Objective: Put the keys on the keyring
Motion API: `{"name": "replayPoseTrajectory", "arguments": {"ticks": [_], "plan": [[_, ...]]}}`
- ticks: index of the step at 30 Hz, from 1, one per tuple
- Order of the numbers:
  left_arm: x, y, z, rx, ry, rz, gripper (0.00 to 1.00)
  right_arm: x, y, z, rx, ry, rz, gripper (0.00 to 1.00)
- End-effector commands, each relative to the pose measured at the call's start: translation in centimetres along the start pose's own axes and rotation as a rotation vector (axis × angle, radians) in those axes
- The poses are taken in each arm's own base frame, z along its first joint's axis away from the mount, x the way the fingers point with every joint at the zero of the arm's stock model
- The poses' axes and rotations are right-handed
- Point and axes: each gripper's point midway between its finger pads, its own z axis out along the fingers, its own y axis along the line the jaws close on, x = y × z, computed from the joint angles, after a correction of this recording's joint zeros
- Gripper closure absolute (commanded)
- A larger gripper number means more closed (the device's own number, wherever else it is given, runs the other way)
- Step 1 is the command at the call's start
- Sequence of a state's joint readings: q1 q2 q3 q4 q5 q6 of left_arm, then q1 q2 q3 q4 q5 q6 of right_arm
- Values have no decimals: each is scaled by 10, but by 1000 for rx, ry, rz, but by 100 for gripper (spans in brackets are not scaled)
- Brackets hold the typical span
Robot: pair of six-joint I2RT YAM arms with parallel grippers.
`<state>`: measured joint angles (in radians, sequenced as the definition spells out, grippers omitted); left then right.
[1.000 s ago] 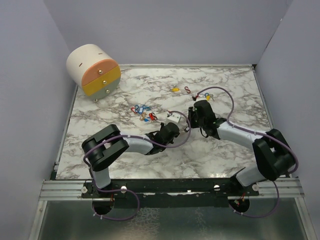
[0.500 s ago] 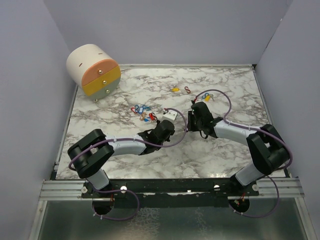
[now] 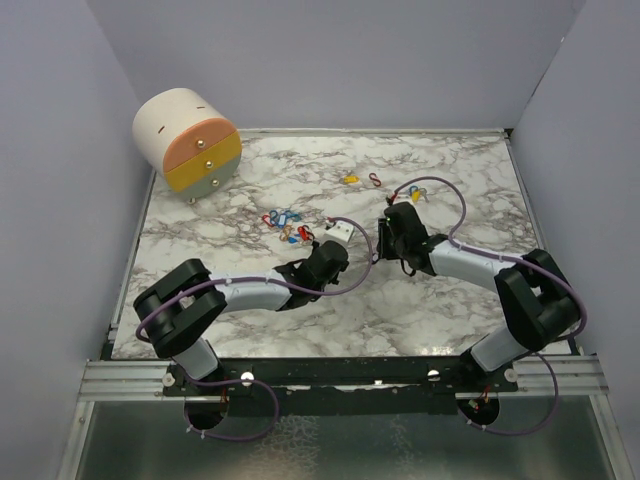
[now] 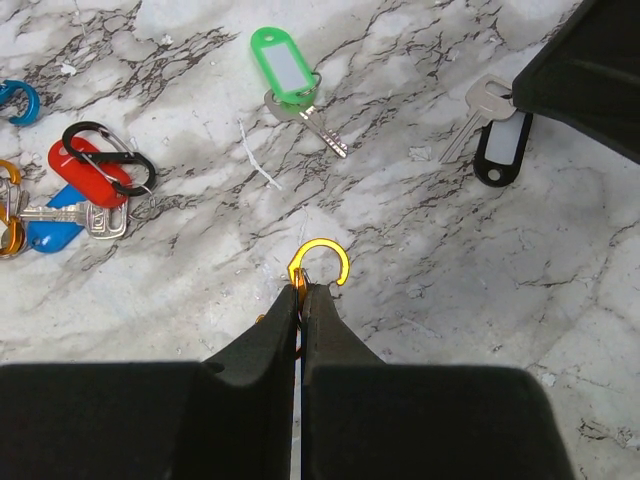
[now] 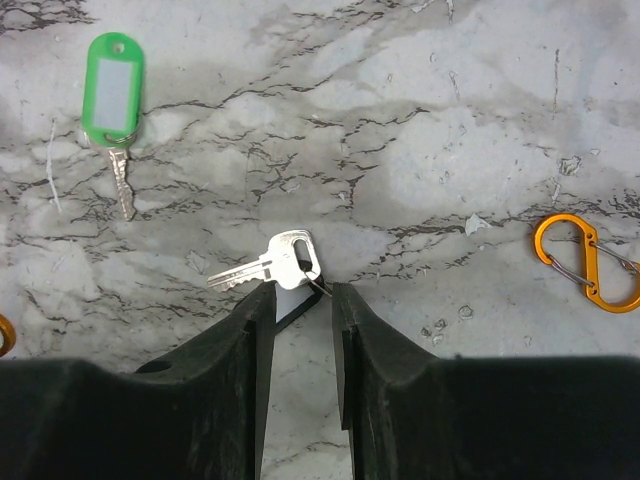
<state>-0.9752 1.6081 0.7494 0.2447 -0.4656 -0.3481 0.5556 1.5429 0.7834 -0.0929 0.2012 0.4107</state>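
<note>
My left gripper (image 4: 300, 290) is shut on an orange S-shaped clip, the keyring (image 4: 325, 262), whose open hook sticks out past the fingertips just above the marble. My right gripper (image 5: 300, 290) stands open low over the table. A black-tagged key (image 5: 272, 262) lies at its tips, the tag partly between the fingers and gripped by neither. The same key (image 4: 497, 150) shows under the right gripper in the left wrist view. A green-tagged key (image 4: 282, 72) lies flat further off; the right wrist view has that green-tagged key (image 5: 115, 85) too.
A red tag (image 4: 85, 185), a black clip (image 4: 105, 160) and a blue-tagged key (image 4: 50, 232) lie in a cluster (image 3: 285, 225) left of the grippers. Another orange clip (image 5: 590, 262) lies to the right. A round drawer unit (image 3: 190, 140) stands at the back left.
My right gripper's jaws have spread apart and the black-tagged key now rests on the table. The left arm has risen a little, still holding the clip.
</note>
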Motion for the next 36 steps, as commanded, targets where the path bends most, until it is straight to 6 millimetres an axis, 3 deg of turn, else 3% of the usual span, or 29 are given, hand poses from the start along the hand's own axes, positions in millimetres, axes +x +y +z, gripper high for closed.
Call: {"name": "replayPoseTrajectory", "arguments": {"ticks": [1, 14, 24, 29, 36], "plan": [[-16, 2, -8, 2, -35, -11, 100, 1, -10, 11, 41, -21, -6, 70], [-12, 3, -7, 4, -28, -12, 100, 8, -15, 20, 44, -16, 1, 74], [-15, 4, -8, 0, -33, -10, 100, 0, -14, 14, 33, -49, 12, 99], [-31, -1, -6, 8, -46, -4, 100, -14, -9, -5, -19, -121, -4, 99], [-63, -23, 6, 86, -69, 4, 100, -26, 20, -28, -218, -207, -99, 99]]}}
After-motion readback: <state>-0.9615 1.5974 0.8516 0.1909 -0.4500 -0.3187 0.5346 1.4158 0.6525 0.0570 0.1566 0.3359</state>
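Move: The key with the black tag lies almost under the right fingertips, about 1 cm ahead, 1 cm to the right and 2 cm below. The green-tagged key lies some 6 cm ahead and 7 cm left of the right hand; the loose orange carabiner is about 4 cm ahead and 11 cm right, both some 3 cm lower. From the left hand, which already holds another orange carabiner, the black-tagged key lies roughly 5 cm ahead, 9 cm right and 4 cm below. The right fingers pinch the black-tagged key by its head: the hand first sinks about 2 cm, easing slightly right and forward, closes from partly open to shut, then lifts the key nearly 4 cm, drawing back a little with the fingertips tilting up. The left hand keeps its grip on the carabiner and all but stays put, then rises about 3 cm, also moving forward and right at the very end. ##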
